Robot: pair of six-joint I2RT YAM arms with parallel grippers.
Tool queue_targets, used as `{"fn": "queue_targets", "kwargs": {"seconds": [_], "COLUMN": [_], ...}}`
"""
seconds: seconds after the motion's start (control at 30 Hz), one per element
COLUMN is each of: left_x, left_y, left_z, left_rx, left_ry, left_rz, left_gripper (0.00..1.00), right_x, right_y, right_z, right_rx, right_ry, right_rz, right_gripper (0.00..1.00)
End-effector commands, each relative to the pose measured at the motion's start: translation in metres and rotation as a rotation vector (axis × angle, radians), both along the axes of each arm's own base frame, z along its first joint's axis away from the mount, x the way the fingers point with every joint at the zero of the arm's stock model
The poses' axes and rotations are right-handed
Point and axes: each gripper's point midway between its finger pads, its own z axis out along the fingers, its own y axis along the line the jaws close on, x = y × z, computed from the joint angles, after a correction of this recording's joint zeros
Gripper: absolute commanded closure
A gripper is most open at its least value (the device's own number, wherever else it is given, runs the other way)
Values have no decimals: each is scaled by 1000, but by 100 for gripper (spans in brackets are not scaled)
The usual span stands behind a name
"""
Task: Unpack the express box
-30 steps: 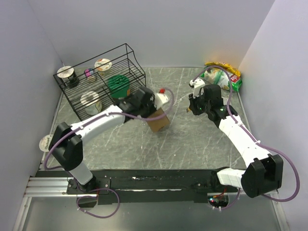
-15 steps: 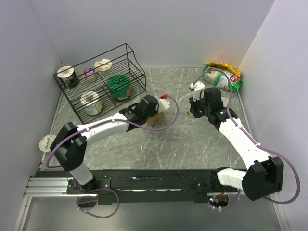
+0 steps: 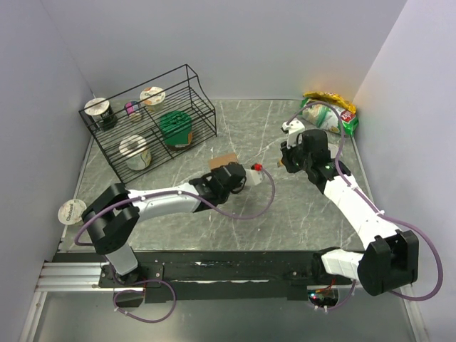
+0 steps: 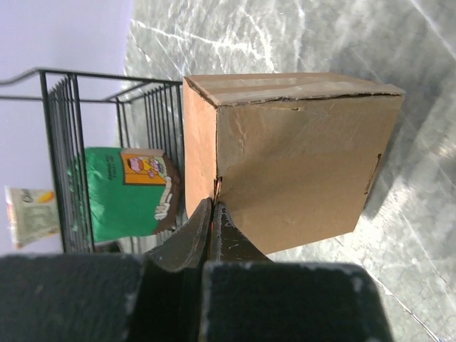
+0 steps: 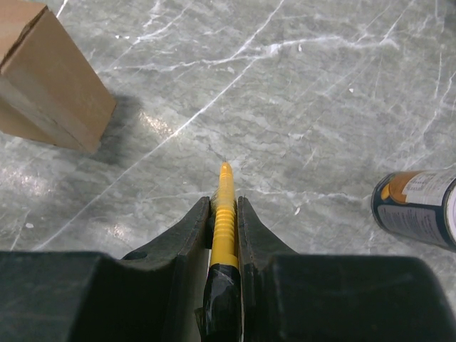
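The express box [image 4: 292,164] is a small brown cardboard carton with its flaps shut. In the top view the express box [image 3: 222,158] shows just behind my left gripper [image 3: 229,171], in front of the rack. My left gripper [image 4: 214,205] is shut, its tips pinching a thin edge at the box's corner. My right gripper [image 5: 224,203] is shut on a yellow tool [image 5: 226,214] with a black taped handle, its tip pointing at bare table. In the right wrist view the box [image 5: 50,78] lies well ahead to the left. My right gripper [image 3: 285,161] hovers right of the box.
A black wire rack [image 3: 149,121] with cups and a green bag [image 4: 121,192] stands at the back left, close to the box. Snack bags [image 3: 328,110] lie at the back right. A can [image 5: 420,206] lies right of my right gripper. A round lid [image 3: 69,210] sits at the left edge.
My left arm has turned its gripper, still pinching the box, with the tips staying in nearly the same place. The right arm has barely moved.
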Motion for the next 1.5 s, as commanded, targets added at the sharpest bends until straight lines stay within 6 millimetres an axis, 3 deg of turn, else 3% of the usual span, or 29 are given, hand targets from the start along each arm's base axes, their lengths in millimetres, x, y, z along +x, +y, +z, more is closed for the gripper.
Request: {"fn": "queue_targets", "kwargs": {"seconds": [0.0, 0.27, 0.4, 0.57, 0.63, 0.67, 0.87, 0.97, 1.07, 1.13, 1.2, 1.27, 1.3, 1.37, 1.4, 1.43, 1.47], "left_x": [-9, -33, -52, -72, -79, -81, -98, -125, -147, -139, -117, -95, -93, -81, -73, -73, -69], "left_y": [-12, -26, -28, -29, -27, -27, -26, -38, -63, -70, -68, -58, -48, -34, -31, -22, -16], "left_z": [5, 3, -10, -22, -25, -25, -27, -22, 20, 68, 106, 116, 124, 105, 111, 89, 83], "left_rx": [51, 113, 155, 193, 208, 216, 233, 160, -36, -175, -275, -292, -268, -196, -193, -150, -159], "left_ry": [-88, -78, -32, 34, 55, 59, 157, 308, 434, 416, 379, 393, 433, 547, 557, 652, 707], "left_rz": [-24, -107, -149, -186, -197, -204, -249, -350, -467, -481, -450, -424, -422, -442, -432, -407, -423], "left_gripper": [99, 99, 98, 80, 68, 56, 28, 10, 3, 4, 3, 4, 3, 3, 4, 4, 3], "right_x": [7, -4, -5, -1, 1, 1, -5, -8, -13, -17, -20, -26, -27, -34, -35, -37, -38], "right_y": [-3, -8, -8, -5, -4, -5, -6, -5, -4, -1, 1, 3, 4, 7, 7, 8, 8], "right_z": [10, -1, -4, -8, -7, -8, -7, -3, 2, 9, 15, 25, 28, 34, 36, 38, 38], "right_rx": [22, 19, 21, 48, 55, 55, 42, 40, 56, 86, 113, 158, 172, 209, 218, 229, 228], "right_ry": [-57, -48, -59, -47, -53, -53, -52, -52, -28, -19, -22, -28, -27, -19, -21, -25, -23], "right_rz": [-23, -8, 0, -10, -13, -16, 1, 11, 10, 5, -2, -15, -21, -26, -29, -27, -25], "right_gripper": [100, 100, 100, 100, 100, 100, 100, 100, 100, 100, 100, 100, 100, 100, 100, 100, 100]}}
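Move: The shut left fingers already hold the box by an upper edge; its middle lies some 5 cm below that hand, about 2 cm ahead and 2 cm left. The open table spot it is taken to is around 6 cm back, level sideways, and about 10 cm below; the green bag in the rack stands roughly 10 cm ahead and 16 cm left, and the yellow cutter 13 cm to the right, level fore and aft. From the right hand, the box is about 16 cm left, level fore and aft, and 7 cm lower. The left hand draws the pinched box back and to the right, then eases about 4 cm down onto the table while its fingers spread wide and let go of the edge, its wrist turning clockwise; still open, it swings back a little more, then rises steeply by nearly 20 cm and comes forward again, tipping its fingers farther down. The right hand keeps its grip on the cutter, dips slightly, then draws back about 4 cm and comes up again, clear of the box. ##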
